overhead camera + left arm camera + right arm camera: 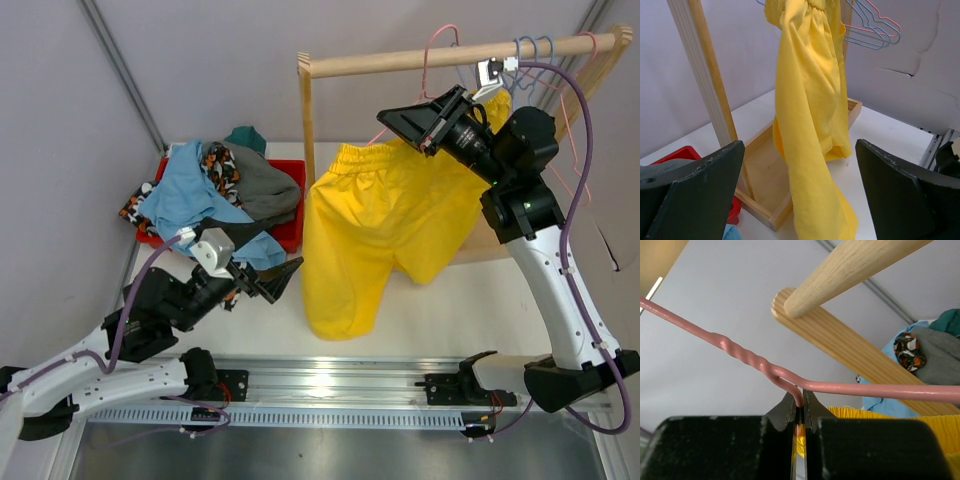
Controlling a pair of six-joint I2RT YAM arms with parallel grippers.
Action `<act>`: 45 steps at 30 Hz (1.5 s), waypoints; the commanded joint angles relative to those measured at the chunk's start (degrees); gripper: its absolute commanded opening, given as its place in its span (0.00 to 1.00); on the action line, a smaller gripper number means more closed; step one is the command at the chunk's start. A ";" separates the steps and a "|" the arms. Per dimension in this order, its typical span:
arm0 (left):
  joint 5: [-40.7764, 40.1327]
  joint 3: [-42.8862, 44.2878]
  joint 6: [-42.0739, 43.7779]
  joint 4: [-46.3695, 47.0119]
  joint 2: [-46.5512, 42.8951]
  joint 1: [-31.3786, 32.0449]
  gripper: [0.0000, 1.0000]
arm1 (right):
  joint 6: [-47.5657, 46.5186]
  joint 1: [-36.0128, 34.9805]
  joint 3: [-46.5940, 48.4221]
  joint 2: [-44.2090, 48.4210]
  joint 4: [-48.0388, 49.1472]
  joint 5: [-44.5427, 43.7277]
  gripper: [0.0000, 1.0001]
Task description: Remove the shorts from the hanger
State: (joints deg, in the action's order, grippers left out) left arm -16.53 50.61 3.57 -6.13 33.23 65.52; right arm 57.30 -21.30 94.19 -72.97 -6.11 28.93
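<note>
The yellow shorts (pixel 385 225) hang from a pink wire hanger (pixel 440 45) on the wooden rail (pixel 400 62). My right gripper (pixel 400 120) is up at the waistband. In the right wrist view it (pixel 799 402) is shut on the pink hanger (pixel 865 388) just below its twisted neck, with yellow fabric (pixel 880 415) behind. My left gripper (pixel 283 280) is low, left of the shorts' hem, and open. In the left wrist view its fingers (pixel 705 190) stand wide with nothing between them, facing the shorts (pixel 810 125).
A red bin (pixel 292 225) at the back left holds light blue (pixel 190 195), camouflage (pixel 222 168), grey (pixel 262 185) and teal (pixel 247 137) shorts. Bare hangers (pixel 535 50) hang at the rail's right end. The rack's post (pixel 307 130) and wooden base frame (pixel 765 170) stand beside the yellow shorts.
</note>
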 commanded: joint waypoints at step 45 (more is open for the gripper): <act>-12.81 12.40 6.27 12.90 31.27 25.17 0.00 | -7.72 -18.95 3.61 -2.00 0.05 -27.87 0.00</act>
State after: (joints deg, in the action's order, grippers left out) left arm -27.40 59.48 7.11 3.95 63.40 86.56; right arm 54.76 -40.18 91.83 -74.17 -8.56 7.60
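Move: The yellow shorts hang from the pink hanger that the right fingers already hold. Their middle is roughly 7 cm ahead and 16 cm right of the open left hand, about level with it; from the right hand it is some 6 cm back, 3 cm left and 14 cm below. The rack's left post stands about 19 cm ahead and 3 cm right of the left hand, at its height. The rail runs some 7 cm straight ahead of the right hand, slightly above. The shorts are brought back and left on the hanger by the right hand, turning about 15 degrees counter-clockwise, while the open left hand goes right into their near side and pinches the cloth. Keeping that grip, the left hand then draws some 10 cm right and 7 cm back; the right, still gripping the hanger, turns back clockwise and eases forward, down and farther left. ##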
